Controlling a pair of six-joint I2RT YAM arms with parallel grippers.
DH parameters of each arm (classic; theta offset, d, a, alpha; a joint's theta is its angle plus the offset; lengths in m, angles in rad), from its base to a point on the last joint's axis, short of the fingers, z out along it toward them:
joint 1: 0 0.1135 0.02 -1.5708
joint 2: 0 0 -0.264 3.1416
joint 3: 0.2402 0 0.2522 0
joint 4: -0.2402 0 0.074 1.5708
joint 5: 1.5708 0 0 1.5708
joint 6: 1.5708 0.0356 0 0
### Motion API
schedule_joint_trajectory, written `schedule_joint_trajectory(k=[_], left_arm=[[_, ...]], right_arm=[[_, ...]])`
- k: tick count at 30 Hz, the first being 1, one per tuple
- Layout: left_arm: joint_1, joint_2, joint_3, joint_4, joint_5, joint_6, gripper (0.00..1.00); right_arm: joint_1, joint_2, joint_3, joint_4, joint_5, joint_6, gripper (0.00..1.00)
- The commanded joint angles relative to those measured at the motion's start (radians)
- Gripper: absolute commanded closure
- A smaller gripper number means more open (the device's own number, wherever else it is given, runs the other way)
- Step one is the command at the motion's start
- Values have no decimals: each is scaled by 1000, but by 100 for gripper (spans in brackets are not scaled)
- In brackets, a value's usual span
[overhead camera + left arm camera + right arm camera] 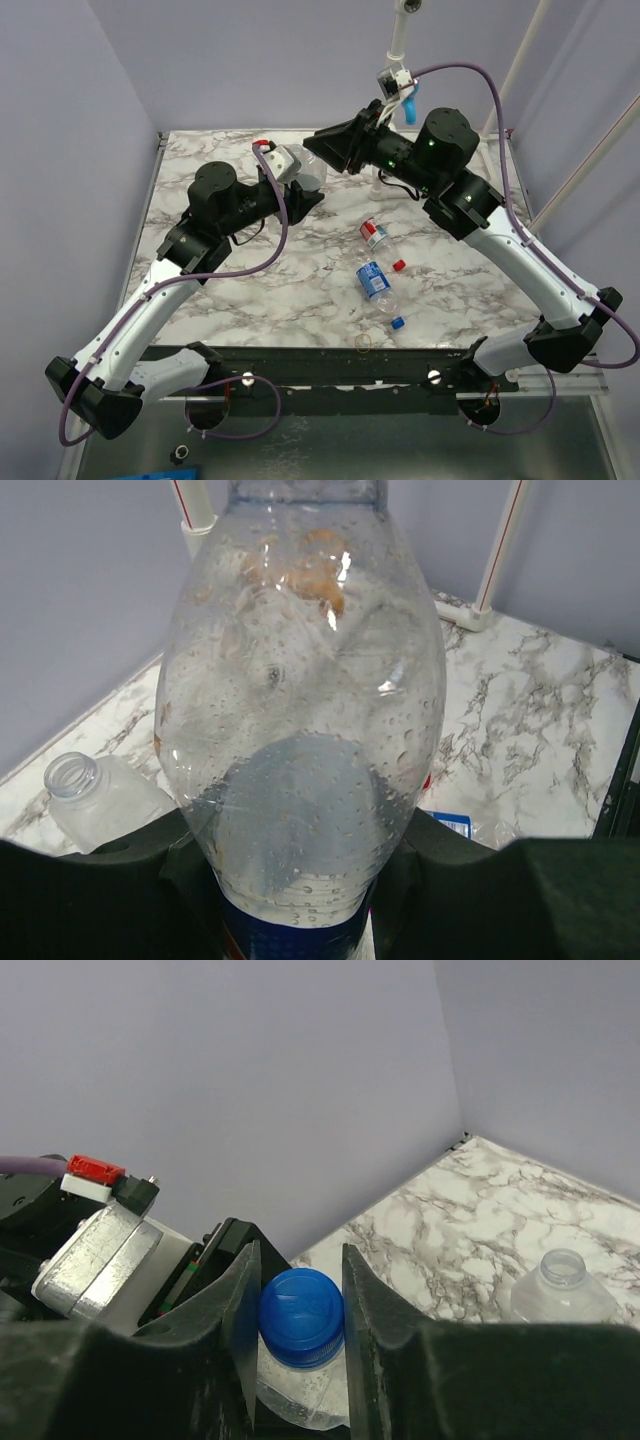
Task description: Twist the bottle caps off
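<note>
My left gripper (pixel 300 832) is shut on a clear bottle with a blue label (pixel 300 680), gripping its lower body; the bottle (pixel 301 167) is held above the back of the table. My right gripper (pixel 300 1295) is shut on this bottle's blue cap (pixel 301 1317), one finger pressed against each side of it. In the top view the right gripper (pixel 332 150) covers the cap. A red-label bottle (pixel 374 234) and a blue-label bottle (pixel 375 284) lie on the table, with a red cap (pixel 399 265) and a blue cap (pixel 398 323) still on their necks.
An open, label-less clear bottle (pixel 85 792) (pixel 560 1282) stands on the marble table (pixel 250 290) near the back. A yellowish rubber-band ring (pixel 363 342) lies by the front edge. White posts (pixel 497 562) rise at the back, and purple walls close in the left and rear.
</note>
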Motion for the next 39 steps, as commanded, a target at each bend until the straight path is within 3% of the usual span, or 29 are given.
schedule_joint_trajectory(k=[1, 4, 8, 14, 17, 22, 23, 25, 28, 32, 36, 39], left_arm=[[2, -12, -3, 33, 30, -23, 84], [2, -14, 11, 33, 105, -69, 84], [2, -16, 39, 33, 345, -172, 84], [2, -7, 72, 38, 721, -307, 84], [2, -5, 98, 42, 773, -314, 93], [2, -5, 97, 47, 743, -320, 94], [2, -8, 93, 47, 728, -314, 94], [2, -13, 81, 47, 670, -296, 93], [1, -24, 52, 46, 487, -233, 93], [2, -30, 31, 46, 226, -140, 94], [1, -25, 20, 48, 94, -91, 94], [0, -17, 7, 49, 11, -48, 92]], right_arm=[[-9, -15, -19, 30, -22, 3, 84], [-9, -30, -40, 69, -103, -21, 90], [-10, -81, -124, 197, -310, -80, 99], [-10, -122, -188, 315, -728, -97, 99], [-11, -129, -199, 319, -808, -105, 100], [-11, -146, -205, 277, -777, -140, 98], [-10, -151, -204, 263, -746, -149, 90], [-10, -160, -201, 233, -609, -167, 50], [-11, -186, -215, 244, -315, -151, 4], [-10, -198, -208, 267, -190, -138, 0], [-10, -144, -127, 173, -86, -123, 0], [-9, -101, -84, 123, -25, -108, 7]])
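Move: The right fingers are already shut on the blue cap, while the left hand holds the upright bottle by its label, with that cap about 12 cm above it and 1 cm ahead. From the right hand, the opened bottle stands some 18 cm ahead, 4 cm left and 39 cm below. Lying about 45 cm below are the red-label bottle, 9 cm ahead and 16 cm right, and the blue-label bottle, 3 cm back and 13 cm right. Still pinching the cap, the right hand swings back about 13 cm, turning some 35 degrees counter-clockwise, as the left carries the bottle back alongside, turning nearly 40 degrees clockwise against it. The right fingers then open wide and release the cap; both hands swing forward again, undoing most of their turns, the right ending tipped up. ##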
